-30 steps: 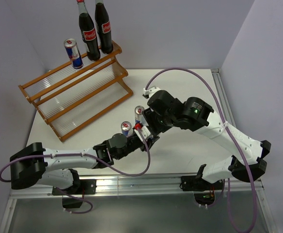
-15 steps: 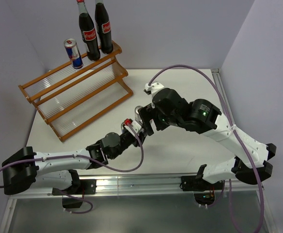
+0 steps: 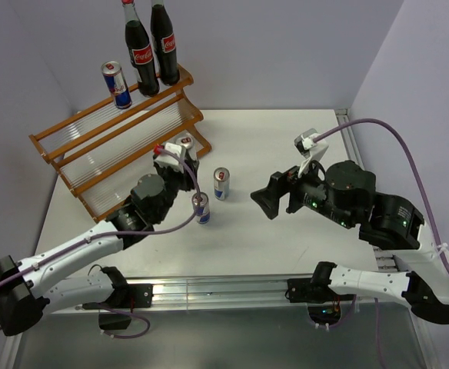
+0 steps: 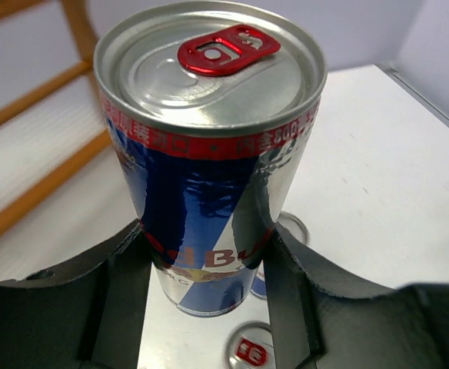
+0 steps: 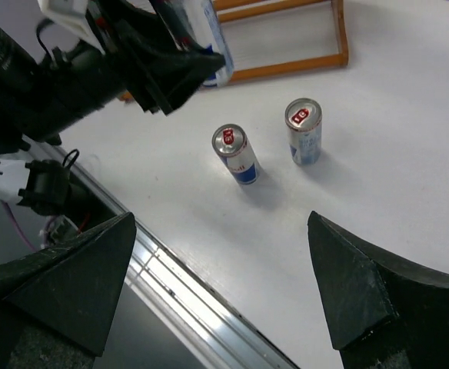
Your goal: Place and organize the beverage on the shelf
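Note:
The shelf (image 3: 94, 132) stands at the far left, with two cola bottles (image 3: 141, 54) and one blue-and-silver can (image 3: 117, 84) on its top tier. My left gripper (image 3: 180, 156) is shut on another can (image 4: 209, 154), held upright off the table by the shelf's right end (image 4: 44, 188). Two more cans (image 3: 221, 183) (image 3: 201, 207) stand on the table, and they show in the right wrist view as one can (image 5: 236, 154) and its neighbour (image 5: 304, 131). To the right of them my right gripper (image 3: 271, 197) hangs open and holds nothing.
The table's metal front edge (image 5: 186, 296) runs just below my right gripper (image 5: 224, 284). Grey walls close in the back and right sides. The shelf's lower tiers (image 3: 132, 165) hold nothing.
My left arm has swung up and to the left, carrying its can from the table's middle to the shelf. My right gripper has opened wide and drawn back to the right.

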`<state>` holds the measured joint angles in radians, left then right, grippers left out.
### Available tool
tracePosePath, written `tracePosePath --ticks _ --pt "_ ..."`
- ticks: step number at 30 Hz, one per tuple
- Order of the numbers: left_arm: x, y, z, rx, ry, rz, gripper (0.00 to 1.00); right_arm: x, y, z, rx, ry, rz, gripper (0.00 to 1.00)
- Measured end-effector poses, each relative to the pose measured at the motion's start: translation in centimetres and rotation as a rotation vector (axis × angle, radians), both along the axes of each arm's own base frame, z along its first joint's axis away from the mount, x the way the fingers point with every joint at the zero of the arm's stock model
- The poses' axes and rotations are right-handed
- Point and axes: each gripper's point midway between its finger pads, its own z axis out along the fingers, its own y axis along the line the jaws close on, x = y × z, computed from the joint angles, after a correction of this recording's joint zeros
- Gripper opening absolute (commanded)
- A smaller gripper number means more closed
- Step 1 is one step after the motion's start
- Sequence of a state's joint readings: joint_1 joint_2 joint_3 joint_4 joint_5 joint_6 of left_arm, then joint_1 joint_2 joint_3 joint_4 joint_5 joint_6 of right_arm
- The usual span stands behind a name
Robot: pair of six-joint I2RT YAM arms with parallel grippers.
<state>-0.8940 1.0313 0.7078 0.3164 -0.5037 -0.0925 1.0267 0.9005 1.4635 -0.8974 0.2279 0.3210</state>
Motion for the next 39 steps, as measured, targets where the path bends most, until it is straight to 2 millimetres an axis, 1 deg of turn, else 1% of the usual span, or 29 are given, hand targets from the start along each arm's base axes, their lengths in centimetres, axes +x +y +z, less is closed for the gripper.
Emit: tracePosePath --ticks 3,6,9,11,14,17,21,25,28,31,39 --pt "1.7 2.2 2.2 -0.009 0.003 0.084 0.0 0.4 0.1 -0.5 0.001 -0.012 -0.012 1.0" --pt "3.5 4.7 4.5 -0.027 -0.005 0.167 0.0 0.8 0.5 -1.7 -0.015 -0.02 -0.007 1.0" --pt "5.3 7.2 5.9 -0.037 -0.006 0.239 0.0 1.2 1.2 -3.1 -0.033 -0.021 0.002 1.0" --pt "6.5 8.9 6.4 -0.031 0.003 0.279 0.0 1.3 1.4 -3.8 -0.047 -0.019 0.009 1.0" --pt "7.9 11.6 7.0 -0.024 0.013 0.332 0.0 1.5 1.5 -4.1 -0.049 -0.028 0.011 1.0" --pt "8.7 14.4 7.5 -0.016 0.026 0.382 0.0 1.7 1.4 -3.8 -0.036 -0.044 0.009 1.0" --pt "9.9 17.3 8.7 -0.015 0.027 0.428 0.0 2.0 1.2 -3.2 -0.019 -0.066 0.003 1.0" --pt "11.0 20.2 9.1 -0.017 0.03 0.463 0.0 2.1 1.3 -2.8 -0.004 -0.077 0.007 1.0" --pt "11.7 22.3 9.2 -0.017 0.036 0.488 0.0 2.3 1.4 -2.9 -0.008 -0.073 0.008 1.0" --pt "12.3 23.6 8.9 -0.014 0.047 0.498 0.0 2.4 1.7 -3.2 -0.017 -0.066 0.013 1.0" --pt "14.8 24.4 7.8 -0.011 0.079 0.468 0.0 2.3 2.0 -3.4 -0.018 -0.056 0.031 1.0"
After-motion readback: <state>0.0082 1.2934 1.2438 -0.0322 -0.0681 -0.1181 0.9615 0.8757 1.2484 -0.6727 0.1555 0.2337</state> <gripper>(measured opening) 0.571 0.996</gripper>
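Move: The left hand holds a Red Bull can; its slot on the shelf's top tier lies about 17 cm ahead, 25 cm left and 5 cm up. The standing can is roughly 20 cm ahead, 18 cm left and 5 cm up; the nearer Coke bottle some 24 cm ahead, 11 cm left and 11 cm up. A loose can stands 3 cm right, 1 cm back and 21 cm below. From the right hand, the slot is about 32 cm ahead and 44 cm left, about level. Still pinching the Red Bull can upright, the left hand carries it left and forward, about 24 and 15 cm, to the shelf's top tier, close beside the standing can. It climbs some 9 cm on the way, then eases down a little near the end, swinging about 25–30 degrees counter-clockwise. The empty right hand, fingers kept open, sinks some 3–4 cm and drifts slightly forward and left. ##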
